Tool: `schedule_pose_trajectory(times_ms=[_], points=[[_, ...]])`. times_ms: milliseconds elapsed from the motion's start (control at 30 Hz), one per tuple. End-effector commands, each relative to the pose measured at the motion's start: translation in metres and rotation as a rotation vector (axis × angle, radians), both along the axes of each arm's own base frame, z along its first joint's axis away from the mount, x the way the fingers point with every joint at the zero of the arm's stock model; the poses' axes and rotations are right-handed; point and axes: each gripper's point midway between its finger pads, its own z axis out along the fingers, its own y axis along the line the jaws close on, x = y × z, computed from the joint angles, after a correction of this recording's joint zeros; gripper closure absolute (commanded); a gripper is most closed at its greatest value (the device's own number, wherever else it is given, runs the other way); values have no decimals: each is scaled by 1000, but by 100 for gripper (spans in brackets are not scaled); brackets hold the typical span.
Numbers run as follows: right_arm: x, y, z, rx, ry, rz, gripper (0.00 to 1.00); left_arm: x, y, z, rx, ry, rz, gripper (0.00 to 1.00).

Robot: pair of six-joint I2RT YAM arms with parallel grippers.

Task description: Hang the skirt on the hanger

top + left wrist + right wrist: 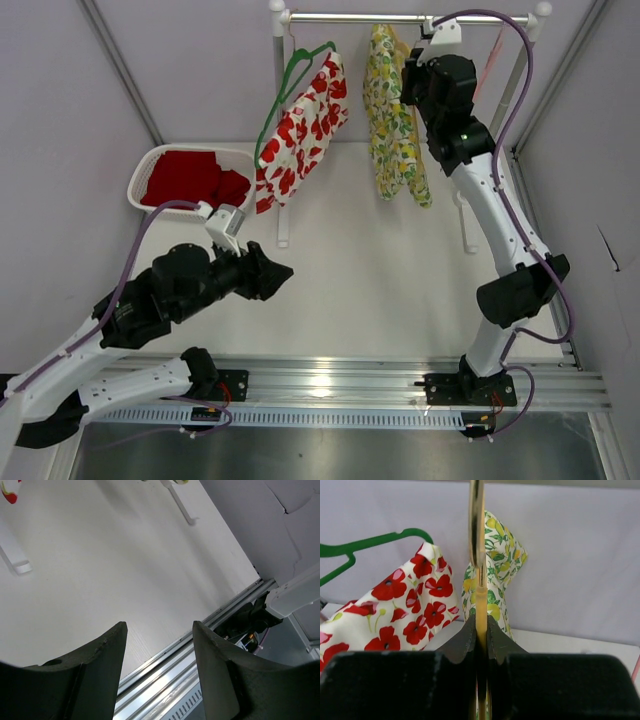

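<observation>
A lemon-print skirt (395,130) hangs from the rail (350,17) on a yellow hanger (481,605). My right gripper (410,68) is up at the rail, shut on that hanger's neck just below the hook; in the right wrist view the skirt (501,555) shows behind the gripper (481,625). To its left a red-poppy skirt (300,135) hangs tilted on a green hanger (290,80). My left gripper (282,272) hovers high over the white table at the lower left, open, with nothing between its fingers (112,645).
A white basket (150,165) with red cloth stands at the back left. A pink hanger (492,55) hangs at the rail's right end. The rack's feet (17,565) rest on the table. A metal track (330,385) runs along the near edge.
</observation>
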Motion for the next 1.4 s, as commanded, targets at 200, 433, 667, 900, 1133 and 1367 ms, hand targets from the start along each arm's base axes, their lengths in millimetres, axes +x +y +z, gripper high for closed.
schedule_pose_trajectory(times_ms=[200, 433, 667, 900, 1133, 1367], points=[[6, 3, 73, 59, -202, 40, 100, 6, -9, 17, 7, -64, -33, 39], [21, 20, 41, 57, -142, 59, 100, 8, -11, 16, 18, -69, -34, 38], [25, 42, 19, 19, -120, 63, 100, 7, -8, 15, 24, -70, -30, 38], [29, 69, 8, -26, -110, 75, 100, 7, -4, 15, 30, -74, -23, 38], [27, 110, -2, -67, -122, 113, 100, 7, 1, 14, 38, -78, -13, 38], [27, 141, -10, -86, -126, 151, 100, 7, 3, 12, 44, -78, -6, 38]])
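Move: My right hand already holds the yellow hanger with the lemon skirt, just short of the rack's rod; the rod's middle lies about 3 cm ahead, straight in line sideways, and some 5 cm above. The poppy skirt on its green hanger hangs about 19 cm to the left, 4 cm back and 12 cm lower; the pink hanger is roughly 15 cm right, 1 cm ahead and 5 cm lower. From my left hand the rod's middle is about 39 cm forward, 23 cm right and 20 cm up. Keeping the yellow hanger pinched, I lift my right hand about 2 cm while easing forward, then sink some 3 cm to set the hook over the rod. From there I slide the hanger left along the rod, about 12 cm from where I began, towards the green hanger and poppy skirt, my fingertips tipping slightly up and left. ##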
